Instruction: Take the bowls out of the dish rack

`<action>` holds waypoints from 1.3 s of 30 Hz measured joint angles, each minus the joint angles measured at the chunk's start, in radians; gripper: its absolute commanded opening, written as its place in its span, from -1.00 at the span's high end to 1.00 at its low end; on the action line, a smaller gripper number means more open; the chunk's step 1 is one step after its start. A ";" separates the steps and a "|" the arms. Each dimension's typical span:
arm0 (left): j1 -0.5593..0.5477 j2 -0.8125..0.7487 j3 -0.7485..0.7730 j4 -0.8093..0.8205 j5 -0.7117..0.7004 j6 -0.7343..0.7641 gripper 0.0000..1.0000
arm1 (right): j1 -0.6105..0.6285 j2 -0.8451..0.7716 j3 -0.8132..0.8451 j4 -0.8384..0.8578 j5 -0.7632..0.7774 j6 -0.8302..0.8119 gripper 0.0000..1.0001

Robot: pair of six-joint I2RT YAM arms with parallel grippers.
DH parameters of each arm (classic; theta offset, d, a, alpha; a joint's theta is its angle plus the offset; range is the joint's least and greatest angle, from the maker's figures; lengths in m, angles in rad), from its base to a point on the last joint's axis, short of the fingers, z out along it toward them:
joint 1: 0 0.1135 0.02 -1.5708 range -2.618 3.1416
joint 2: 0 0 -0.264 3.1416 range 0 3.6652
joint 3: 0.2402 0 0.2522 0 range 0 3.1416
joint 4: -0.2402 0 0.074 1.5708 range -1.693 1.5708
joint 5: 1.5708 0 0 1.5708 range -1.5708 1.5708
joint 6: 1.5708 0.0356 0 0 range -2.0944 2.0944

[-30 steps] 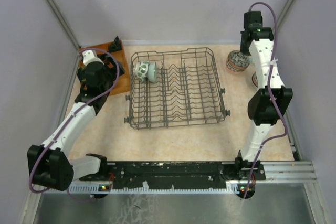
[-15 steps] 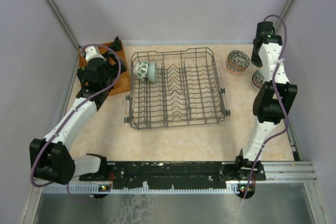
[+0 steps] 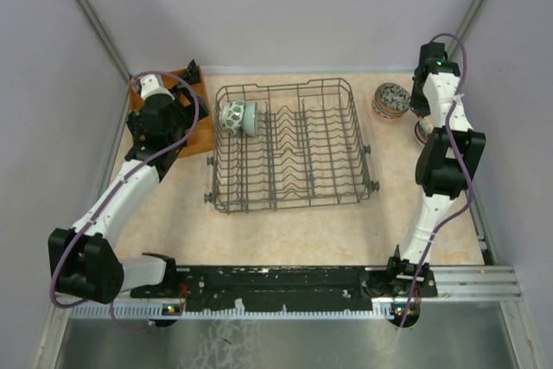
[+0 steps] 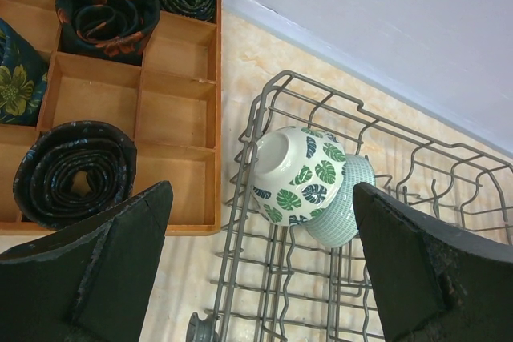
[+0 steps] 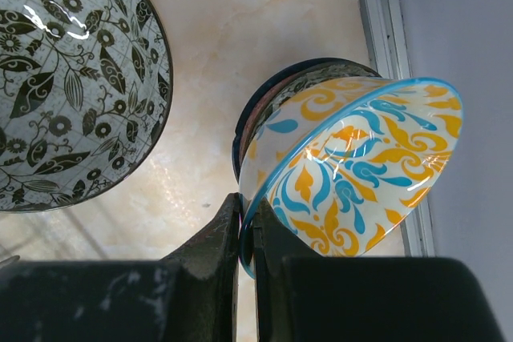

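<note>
The dark wire dish rack [image 3: 289, 146] stands mid-table. Two bowls lean on edge in its back left corner: a white one with green leaves [image 4: 298, 174] and a pale green one [image 4: 346, 206] behind it. My left gripper [image 4: 264, 278] hovers open above the compartment tray left of the rack, apart from both bowls. At the right wall my right gripper [image 5: 247, 234] is shut on the rim of a blue-and-yellow patterned bowl [image 5: 353, 158]. That bowl is tilted over a dark-rimmed bowl [image 5: 268, 106] below it. A black-and-white floral bowl [image 5: 72, 78] sits beside them, also seen from above [image 3: 391, 99].
An orange-brown compartment tray [image 4: 178, 114] with rolled dark cloths [image 4: 76, 170] lies left of the rack. A metal rail [image 5: 377, 6] and the grey wall run close along the right of the held bowl. The rack's other rows of tines hold nothing.
My right arm has swung right and come down from behind the floral bowl to the bowls at the right wall. The left arm shifted slightly toward the back.
</note>
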 measured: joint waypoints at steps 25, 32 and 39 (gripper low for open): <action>0.000 0.003 0.000 0.000 0.002 0.000 -0.99 | -0.029 0.041 -0.032 -0.002 -0.034 0.003 0.70; 0.000 0.003 0.000 0.000 0.002 0.000 -0.99 | -0.031 0.041 -0.032 0.001 -0.039 0.008 0.53; 0.000 0.003 0.000 0.000 0.002 0.000 -0.99 | -0.031 0.041 -0.032 0.001 -0.038 0.012 0.32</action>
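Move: The colourful bowl is already pinched by its rim in the right gripper, hanging tilted. The small bowl stack it goes to has its middle about 5 cm to the right, 2 cm ahead and 8 cm below the hand. The dark-patterned stack stands some 10 cm ahead and 7 cm to the hand's left; the rack's right side is roughly 18 cm left and 4 cm back. From the left hand, the small stack lies about 68 cm right and 6 cm ahead, well below. Lower the right gripper about 3 cm, easing back barely a centimetre near the bottom and tipping the wrist some 5 degrees, to take the held bowl down into the small stack by the right wall. Then stop and open the fingers about a quarter of their range to let go of the rim, keeping the hand there with a fingertip on either side. ##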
